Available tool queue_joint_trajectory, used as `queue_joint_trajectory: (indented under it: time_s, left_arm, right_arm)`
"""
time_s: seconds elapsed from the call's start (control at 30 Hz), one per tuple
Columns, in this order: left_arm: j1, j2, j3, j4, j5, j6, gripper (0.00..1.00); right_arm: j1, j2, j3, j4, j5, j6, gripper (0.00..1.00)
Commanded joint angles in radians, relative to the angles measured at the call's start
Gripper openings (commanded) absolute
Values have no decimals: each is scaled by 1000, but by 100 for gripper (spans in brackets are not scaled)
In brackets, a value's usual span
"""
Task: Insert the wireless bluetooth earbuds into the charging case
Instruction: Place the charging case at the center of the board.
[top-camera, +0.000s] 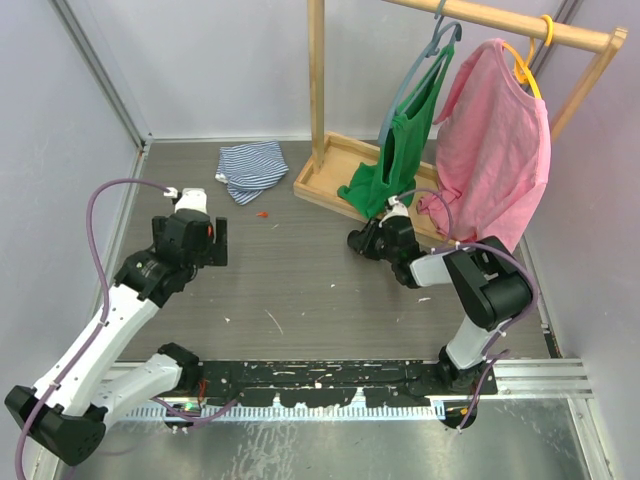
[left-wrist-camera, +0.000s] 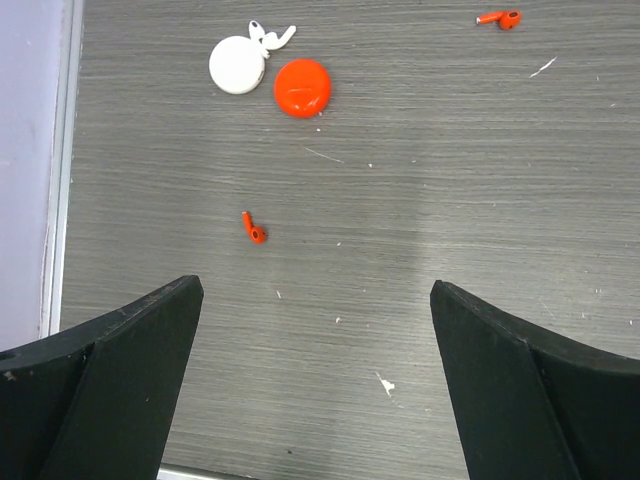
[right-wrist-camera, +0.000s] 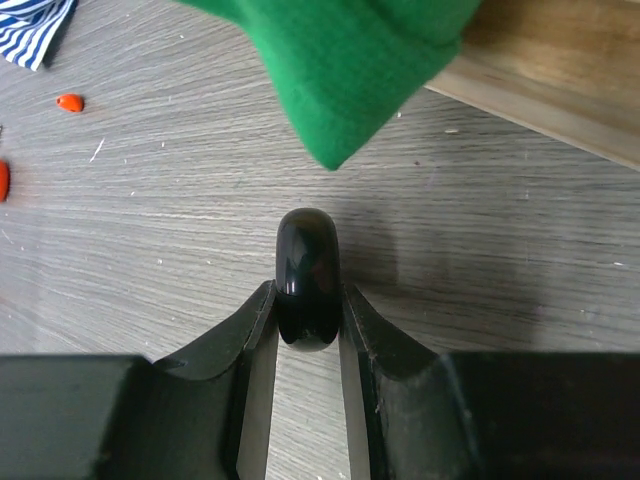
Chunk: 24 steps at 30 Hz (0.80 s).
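In the left wrist view, a round white charging case (left-wrist-camera: 238, 65) and a round orange case (left-wrist-camera: 302, 87) lie side by side on the grey table. White earbuds (left-wrist-camera: 271, 35) touch the white case. One orange earbud (left-wrist-camera: 253, 228) lies nearer and another orange earbud (left-wrist-camera: 500, 18) lies far right. My left gripper (left-wrist-camera: 315, 290) hangs open above bare table, short of the near bud. My right gripper (right-wrist-camera: 308, 295) is shut on a glossy black case (right-wrist-camera: 306, 250) held on edge. In the top view the left gripper (top-camera: 215, 243) and right gripper (top-camera: 356, 240) point toward the back, the right one slanting left.
A wooden clothes rack (top-camera: 330, 175) with a green top (top-camera: 405, 150) and a pink top (top-camera: 495, 150) stands at the back right; the green hem (right-wrist-camera: 350, 70) hangs just ahead of my right gripper. A striped cloth (top-camera: 250, 168) lies at the back. Walls close both sides.
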<state>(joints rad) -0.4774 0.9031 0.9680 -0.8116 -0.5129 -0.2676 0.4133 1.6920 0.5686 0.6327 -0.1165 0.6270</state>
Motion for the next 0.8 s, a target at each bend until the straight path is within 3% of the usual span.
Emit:
queue_joint_trajectory:
  time_s: [0.0, 0.43, 0.77]
  left_arm:
    - [18, -18, 0, 45, -23, 12, 100]
    - [60, -22, -3, 50, 14, 9, 100]
    - [86, -18, -4, 54, 17, 4, 100]
  right_arm:
    - [-20, 19, 62, -19, -24, 22, 23]
    - [-40, -16, 44, -167, -20, -6, 52]
    - [-41, -192, -27, -293, 53, -78, 63]
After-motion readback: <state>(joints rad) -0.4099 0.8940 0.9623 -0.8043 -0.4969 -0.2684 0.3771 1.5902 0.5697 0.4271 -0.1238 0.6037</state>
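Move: The right hand holds the black charging case edge-on, with its setting-down spot on the open board only about 1 cm ahead and 3 cm below. The green shirt's lower tip hangs some 6 cm ahead and 3 cm to the right, and an orange earbud lies roughly 7 cm ahead and 23 cm to the left. From the idle left hand the spot is about 10 cm ahead, 37 cm to the right and 19 cm below. Still pinching the black charging case, the right hand eases it the last centimetre forward and down onto the board, just short of the green shirt. Its fingers then open to about twice their gap and let go, and the hand backs off some 3 cm, back and to the right, staying low. ##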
